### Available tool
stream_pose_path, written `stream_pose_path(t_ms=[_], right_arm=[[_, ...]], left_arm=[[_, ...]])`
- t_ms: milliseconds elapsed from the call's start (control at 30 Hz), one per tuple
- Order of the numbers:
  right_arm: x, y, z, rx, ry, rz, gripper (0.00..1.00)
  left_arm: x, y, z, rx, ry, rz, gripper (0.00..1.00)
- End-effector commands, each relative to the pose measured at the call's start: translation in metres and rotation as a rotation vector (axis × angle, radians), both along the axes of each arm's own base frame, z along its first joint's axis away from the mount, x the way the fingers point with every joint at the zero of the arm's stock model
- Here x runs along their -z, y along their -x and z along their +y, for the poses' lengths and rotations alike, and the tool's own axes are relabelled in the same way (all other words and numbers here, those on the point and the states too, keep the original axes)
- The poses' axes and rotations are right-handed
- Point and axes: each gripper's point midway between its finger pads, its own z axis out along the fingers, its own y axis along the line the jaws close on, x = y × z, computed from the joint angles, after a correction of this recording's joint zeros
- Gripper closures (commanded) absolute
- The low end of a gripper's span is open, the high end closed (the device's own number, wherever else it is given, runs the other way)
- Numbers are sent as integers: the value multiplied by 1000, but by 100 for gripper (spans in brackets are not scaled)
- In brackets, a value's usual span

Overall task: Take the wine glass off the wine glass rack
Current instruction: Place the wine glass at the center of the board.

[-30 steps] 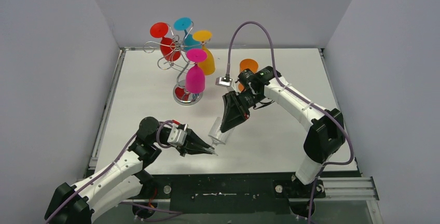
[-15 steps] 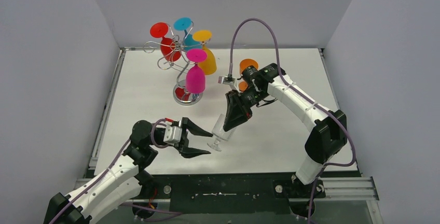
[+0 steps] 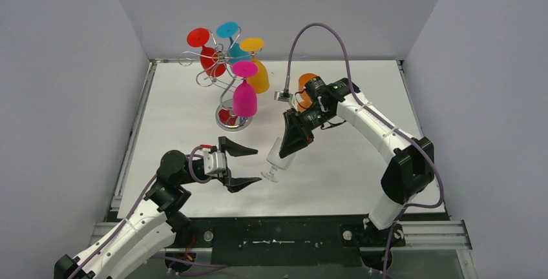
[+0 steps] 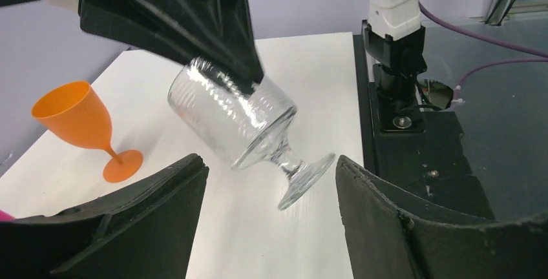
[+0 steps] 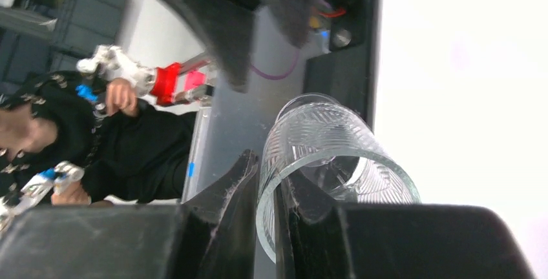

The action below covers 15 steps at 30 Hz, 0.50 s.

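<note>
A clear ribbed wine glass point(image 3: 276, 159) hangs tilted near the table's middle, its foot pointing down and left, well above the white surface. My right gripper point(image 3: 289, 146) is shut on the glass rim, one finger inside the bowl point(image 5: 329, 143) and one outside. My left gripper point(image 3: 256, 165) stands open just left of the glass foot point(image 4: 309, 179), not touching it. The wine glass rack point(image 3: 234, 121), a silver wire stand on a round base, is at the back left with red, blue, yellow and pink glasses hanging on it.
An orange glass point(image 3: 308, 82) stands upright behind my right arm, also in the left wrist view point(image 4: 84, 121). The right arm's base point(image 4: 394, 46) sits on the black rail at the table's near edge. Grey walls close in both sides.
My left gripper has opened, let go of the glass foot and drawn back to the left. My right gripper has carried the clear glass slightly up and away.
</note>
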Motion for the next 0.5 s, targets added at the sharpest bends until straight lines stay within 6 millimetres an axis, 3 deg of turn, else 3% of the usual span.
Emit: stream_pose_path(t_ms=[0, 33, 133, 233, 333, 467], right_arm=[[12, -48, 22, 306, 202, -153, 100], [15, -55, 25, 390, 244, -240, 100], [4, -32, 24, 291, 190, -224, 100], [17, -44, 22, 410, 284, -281, 100], [17, -39, 24, 446, 295, -327, 100], [25, -58, 16, 649, 421, -540, 100]], left_arm=[[-16, -11, 6, -78, 1, -58, 29], [-16, -11, 6, -77, 1, -58, 29], [-16, -11, 6, -77, 1, -59, 29], [-16, -11, 6, -78, -1, -56, 29], [-20, -12, 7, -90, 9, -66, 29], [-24, -16, 14, -143, -7, -61, 29]])
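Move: Ahead of the right hand, which already has the clear wine glass pinched by its bowl with the foot canted back-left, the board's middle lies roughly 24 cm out, 3 cm left and 28 cm down. The orange glass stands about 36 cm ahead and 10 cm right; the pink glass on the rack hangs some 28 cm ahead, 15 cm left and 7 cm lower. From the idle left hand, the board's middle is about 25 cm ahead, 7 cm right and 25 cm below. Swinging the held wine glass upright above the board, the right hand drops about 5 cm, nearly all of it early on, and eases about 2 cm forward and 2 cm left. The wrist turns some 35 degrees throughout, clockwise and tipping the fingers downward, while they keep their pinch on the bowl. ##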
